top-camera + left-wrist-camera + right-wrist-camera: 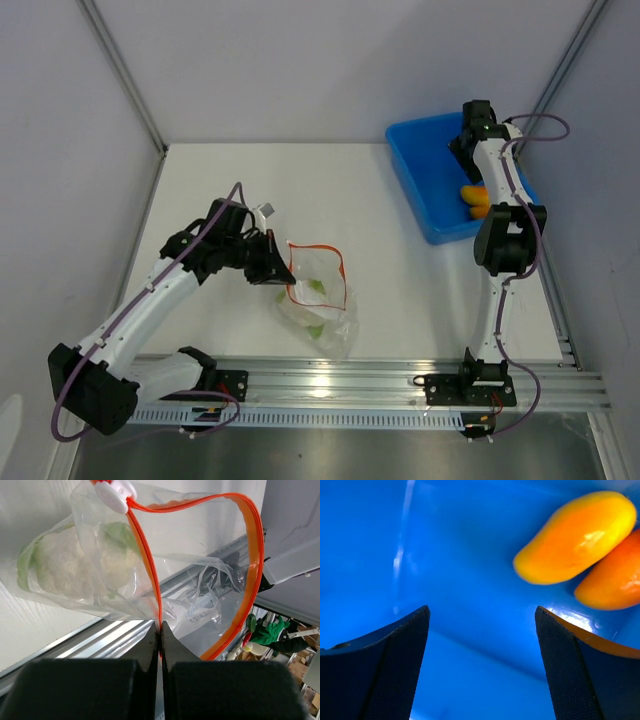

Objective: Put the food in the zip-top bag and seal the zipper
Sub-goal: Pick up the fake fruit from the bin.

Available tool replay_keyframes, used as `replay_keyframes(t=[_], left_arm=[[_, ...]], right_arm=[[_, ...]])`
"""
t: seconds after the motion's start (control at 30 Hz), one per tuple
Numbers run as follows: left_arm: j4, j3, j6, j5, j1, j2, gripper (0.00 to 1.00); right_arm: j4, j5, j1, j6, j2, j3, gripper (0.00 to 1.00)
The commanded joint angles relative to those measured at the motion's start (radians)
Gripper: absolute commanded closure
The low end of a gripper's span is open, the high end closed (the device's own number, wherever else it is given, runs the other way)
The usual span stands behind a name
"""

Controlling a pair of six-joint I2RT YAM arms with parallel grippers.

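The clear zip-top bag (320, 305) lies on the table's middle, its mouth held wide so the orange-red zipper (252, 565) forms a loop. My left gripper (160, 625) is shut on the left edge of that strip. A white-and-green cauliflower piece of food (65, 565) sits inside the bag. Over at the back right, my right gripper (482, 617) hangs open inside the blue bin, nothing between its fingers. A yellow-orange piece (575, 537) and a red-orange piece (615, 577) lie side by side just beyond its right finger (580, 670).
The blue bin (415, 175) stands at the back right against the wall. A white slider tab (116, 495) sits on the zipper's far end. A metal rail (330, 385) runs along the near table edge, just in front of the bag's bottom.
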Motion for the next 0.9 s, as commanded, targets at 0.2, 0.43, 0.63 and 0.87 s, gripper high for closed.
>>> replay_keyframes(t=[0.2, 0.43, 0.63, 0.87], left_arm=[[0.037, 0.096, 0.093, -0.036, 0.008, 0.083, 0.99], [-0.006, 0.169, 0.142, -0.036, 0.012, 0.166, 0.99], [-0.036, 0.209, 0.178, -0.036, 0.032, 0.22, 0.99], [-0.061, 0.251, 0.211, -0.007, 0.072, 0.273, 0.99]], right_arm=[[-0.088, 0.058, -0.042, 0.15, 0.088, 0.053, 0.13], [-0.099, 0.1, -0.049, 0.204, 0.14, 0.076, 0.13], [-0.12, 0.126, -0.055, 0.253, 0.163, 0.074, 0.12], [-0.12, 0.135, -0.075, 0.296, 0.188, 0.08, 0.12]])
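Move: The right hand, open and empty inside the blue bin, has the yellow fruit about 7 cm to its right, some 3 cm back and 11 cm below. The orange fruit lies against it, about 5 cm nearer the base and roughly 1 cm farther right, and the bin's right wall stands some 10 cm to the right of the yellow fruit. From the left hand, which is pinching the bag's rim, the yellow fruit is about 35 cm ahead, 47 cm right and 16 cm lower. The right hand sinks about 8 cm into the bin towards the yellow fruit, fast at first and then easing, while sliding some 4 cm to the right and turning about 15 degrees clockwise, its fingers staying wide open and coming close over the fruit without any touch that can be seen. Meanwhile the left hand keeps its shut pinch on the zip rim and carries it about 5 cm forward, tilting only slightly. ##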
